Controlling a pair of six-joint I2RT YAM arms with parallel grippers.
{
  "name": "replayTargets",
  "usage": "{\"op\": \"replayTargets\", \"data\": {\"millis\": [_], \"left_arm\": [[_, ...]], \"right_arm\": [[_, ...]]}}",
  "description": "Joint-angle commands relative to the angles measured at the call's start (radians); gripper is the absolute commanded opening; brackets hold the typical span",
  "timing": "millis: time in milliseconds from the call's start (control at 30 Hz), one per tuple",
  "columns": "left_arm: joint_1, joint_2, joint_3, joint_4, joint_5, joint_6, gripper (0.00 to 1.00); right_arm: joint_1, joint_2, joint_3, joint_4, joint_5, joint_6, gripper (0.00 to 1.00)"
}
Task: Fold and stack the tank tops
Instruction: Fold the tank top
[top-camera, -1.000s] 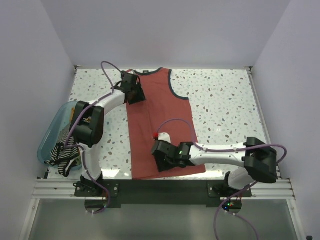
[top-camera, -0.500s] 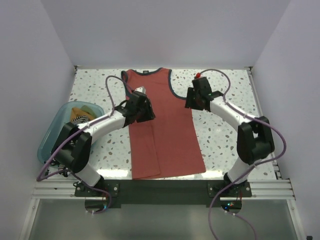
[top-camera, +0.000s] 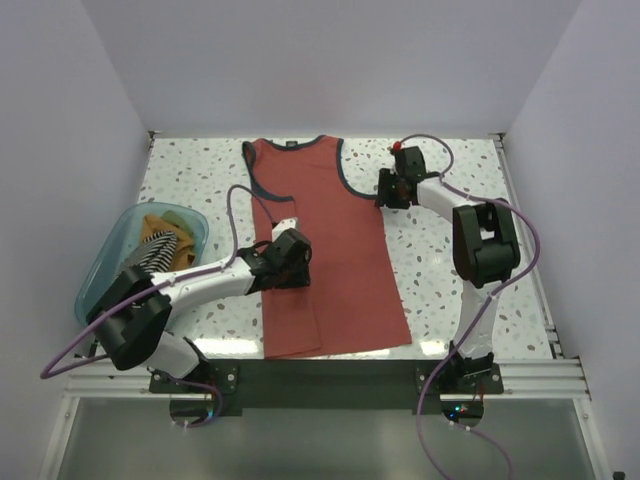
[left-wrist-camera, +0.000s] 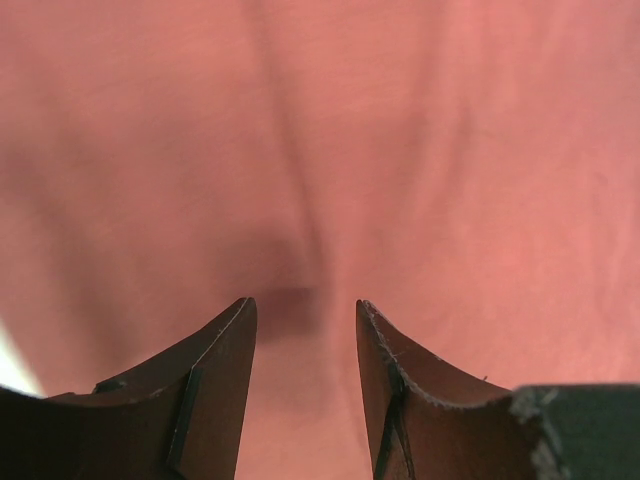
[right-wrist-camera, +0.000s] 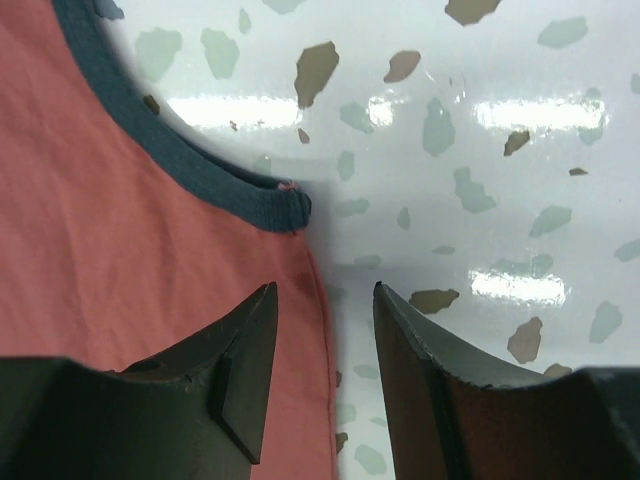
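Observation:
A rust-red tank top (top-camera: 340, 240) with navy trim lies flat in the middle of the table, neck at the far end. My left gripper (top-camera: 288, 260) hovers over its left side. In the left wrist view the left gripper (left-wrist-camera: 303, 305) is open just above the red cloth (left-wrist-camera: 400, 150), with nothing between its fingers. My right gripper (top-camera: 389, 190) is at the right armhole's lower corner. It (right-wrist-camera: 322, 288) is open and straddles the side edge of the cloth (right-wrist-camera: 130, 230) just below the navy trim (right-wrist-camera: 230, 195). A striped top (top-camera: 160, 255) and a mustard top (top-camera: 160, 222) lie in the bin.
A translucent teal bin (top-camera: 104, 268) stands at the table's left edge, beside the left arm. Speckled tabletop (top-camera: 460, 230) shows to the right of the red top. White walls close in the table on three sides.
The left gripper came from the top's far-left shoulder toward me to its left middle, jaws narrowing a little. The right arm swung from the near hem out to the right armhole.

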Motion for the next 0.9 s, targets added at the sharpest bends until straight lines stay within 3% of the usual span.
{"op": "replayTargets", "data": {"millis": [0,300,533,867], "left_arm": [[0.002,-0.105,-0.041,-0.101,-0.131,-0.110,0.49],[0.004,-0.125,-0.015,-0.385,-0.279,-0.316,0.47],[0.068,-0.064,-0.006,-0.381,-0.319,-0.291,0.46],[0.159,0.058,0.026,-0.309,-0.324,-0.124,0.46]], "right_arm": [[0.002,-0.007,0.028,0.057,0.011,-0.019,0.47],[0.004,0.085,0.142,0.037,-0.021,-0.026,0.45],[0.002,0.143,0.171,0.025,-0.041,-0.033,0.38],[-0.002,0.135,0.129,0.008,0.063,-0.010,0.07]]}}
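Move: From the left gripper, the tank top's folded left edge lies about 13 cm to the left, 1 cm back and 5 cm below. The flap's dark-trimmed corner is some 24 cm ahead and 1 cm left, and the left hem corner about 21 cm back and 11 cm left. From the right gripper, the right underarm corner is 4 cm ahead, 1 cm left and 2 cm below, with the right hem corner about 39 cm back and 8 cm right. Ease the right gripper forward about 4 cm onto the tank top's underarm corner, dip slightly, then hold there and close the fingers to pinch the trimmed corner. Meanwhile sweep the left gripper some 12 cm left over the cloth to its folded left edge, sinking in the second half, turning it counter-clockwise and rolling its left side up; keep its fingers open astride the edge. ##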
